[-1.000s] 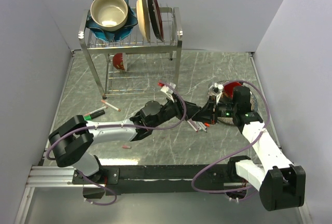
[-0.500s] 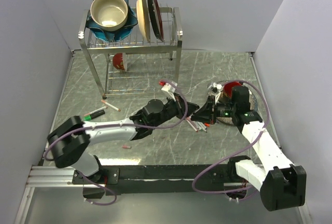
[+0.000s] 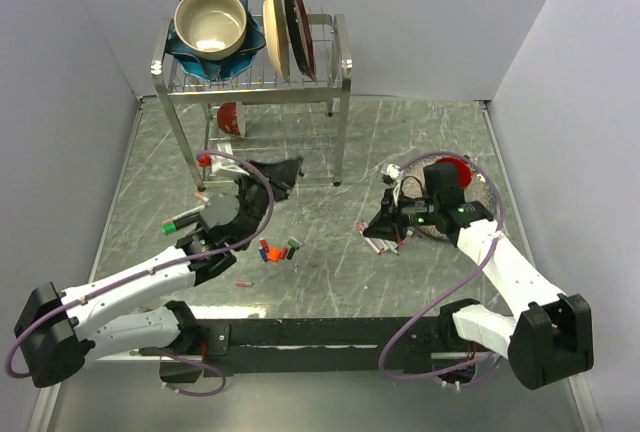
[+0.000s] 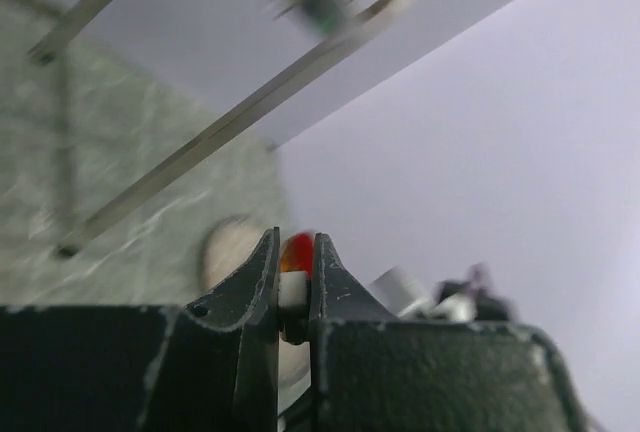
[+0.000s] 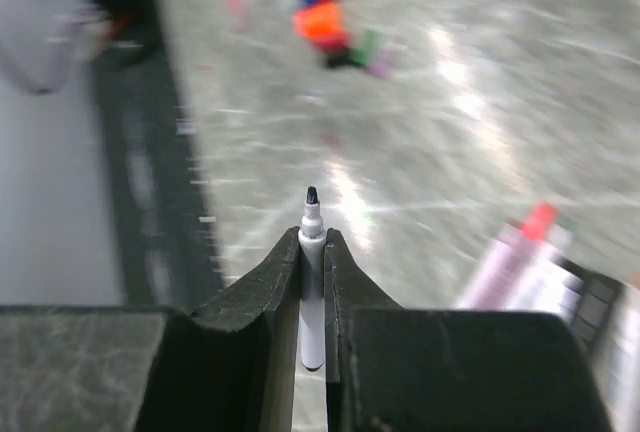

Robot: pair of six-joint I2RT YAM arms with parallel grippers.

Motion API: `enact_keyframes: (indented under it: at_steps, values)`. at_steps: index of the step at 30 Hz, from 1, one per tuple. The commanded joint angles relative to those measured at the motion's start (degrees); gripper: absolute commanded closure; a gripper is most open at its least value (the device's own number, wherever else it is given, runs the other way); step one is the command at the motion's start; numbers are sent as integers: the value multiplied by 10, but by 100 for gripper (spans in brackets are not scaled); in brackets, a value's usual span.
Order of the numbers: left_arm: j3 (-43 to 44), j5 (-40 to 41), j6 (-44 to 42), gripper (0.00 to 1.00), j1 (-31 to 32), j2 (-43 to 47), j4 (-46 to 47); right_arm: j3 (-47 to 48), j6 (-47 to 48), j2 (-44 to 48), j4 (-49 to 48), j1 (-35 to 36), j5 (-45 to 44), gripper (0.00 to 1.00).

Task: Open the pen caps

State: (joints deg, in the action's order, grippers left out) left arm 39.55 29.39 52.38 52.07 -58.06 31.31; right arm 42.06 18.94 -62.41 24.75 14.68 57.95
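Observation:
My right gripper (image 3: 384, 222) (image 5: 311, 240) is shut on a white-barrelled pen (image 5: 311, 282) whose black tip is bare and points toward the table. My left gripper (image 3: 289, 168) (image 4: 295, 270) has its jaws shut on a small white piece (image 4: 291, 292) with red-orange showing just above it, which looks like a pen cap. It hangs left of centre, well apart from the right gripper. Several loose pen caps (image 3: 276, 250) (image 5: 335, 27), orange, red, blue and green, lie in a heap between the arms. A few pens (image 3: 381, 245) (image 5: 530, 252) lie under the right gripper.
A metal dish rack (image 3: 340, 72) with bowls and plates stands at the back, a red bowl (image 3: 230, 118) beneath it. A red dish (image 3: 458, 166) sits behind the right arm. A green-and-black pen (image 3: 182, 220) and a pink pen (image 3: 213, 205) lie at left.
My left gripper shut at the right gripper's pen, then swung far left and back. The right gripper sank slightly with the pen. The heap of caps is uncovered.

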Motion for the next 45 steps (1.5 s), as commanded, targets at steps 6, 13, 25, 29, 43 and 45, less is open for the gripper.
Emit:
enact_keyframes:
  at_steps: [6,13,25,29,43,45]
  values:
    - [-102,30,120,99,-25,72,-269,35,-18,-62,-33,0,-305,100]
    - [-178,48,165,99,-30,179,-378,56,-14,-122,-12,0,-398,95]
    - [-241,43,251,99,-32,220,-460,76,-5,-199,15,0,-452,80]
    - [-241,40,266,99,-33,192,-471,79,-3,-211,21,1,-454,75]
    - [-233,37,290,93,-35,120,-476,94,15,-175,48,-11,-393,63]
    - [-233,37,286,92,-37,109,-466,94,18,-160,49,-16,-380,62]
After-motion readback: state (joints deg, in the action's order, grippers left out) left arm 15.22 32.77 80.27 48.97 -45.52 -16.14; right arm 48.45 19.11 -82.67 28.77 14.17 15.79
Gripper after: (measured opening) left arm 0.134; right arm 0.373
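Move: The loose caps on the table that the left gripper is heading for, cap in hand, are about 31 cm below it, some 5 cm to its left and 3 cm back; a short pink piece lies 11 cm nearer the base than the caps and 12 cm left of them. From the right gripper, which holds an uncapped white pen, the row of uncapped pens is about 9 cm ahead, 3 cm right and 13 cm down. Its black highlighter is 11 cm ahead and 5 cm right, and the plate's middle 23 cm ahead and 26 cm right, both at about that depth. Bring the left gripper down about 30 cm, drifting left and somewhat back, tipping its fingers down some 45 degrees towards the cap pile and keeping the small cap pinched. Meanwhile swing the right gripper down, right and forward onto the pen row, rolling its left-pointing fingers downward; open them to let go of the white pen beside the highlighter, then ease up slightly. ##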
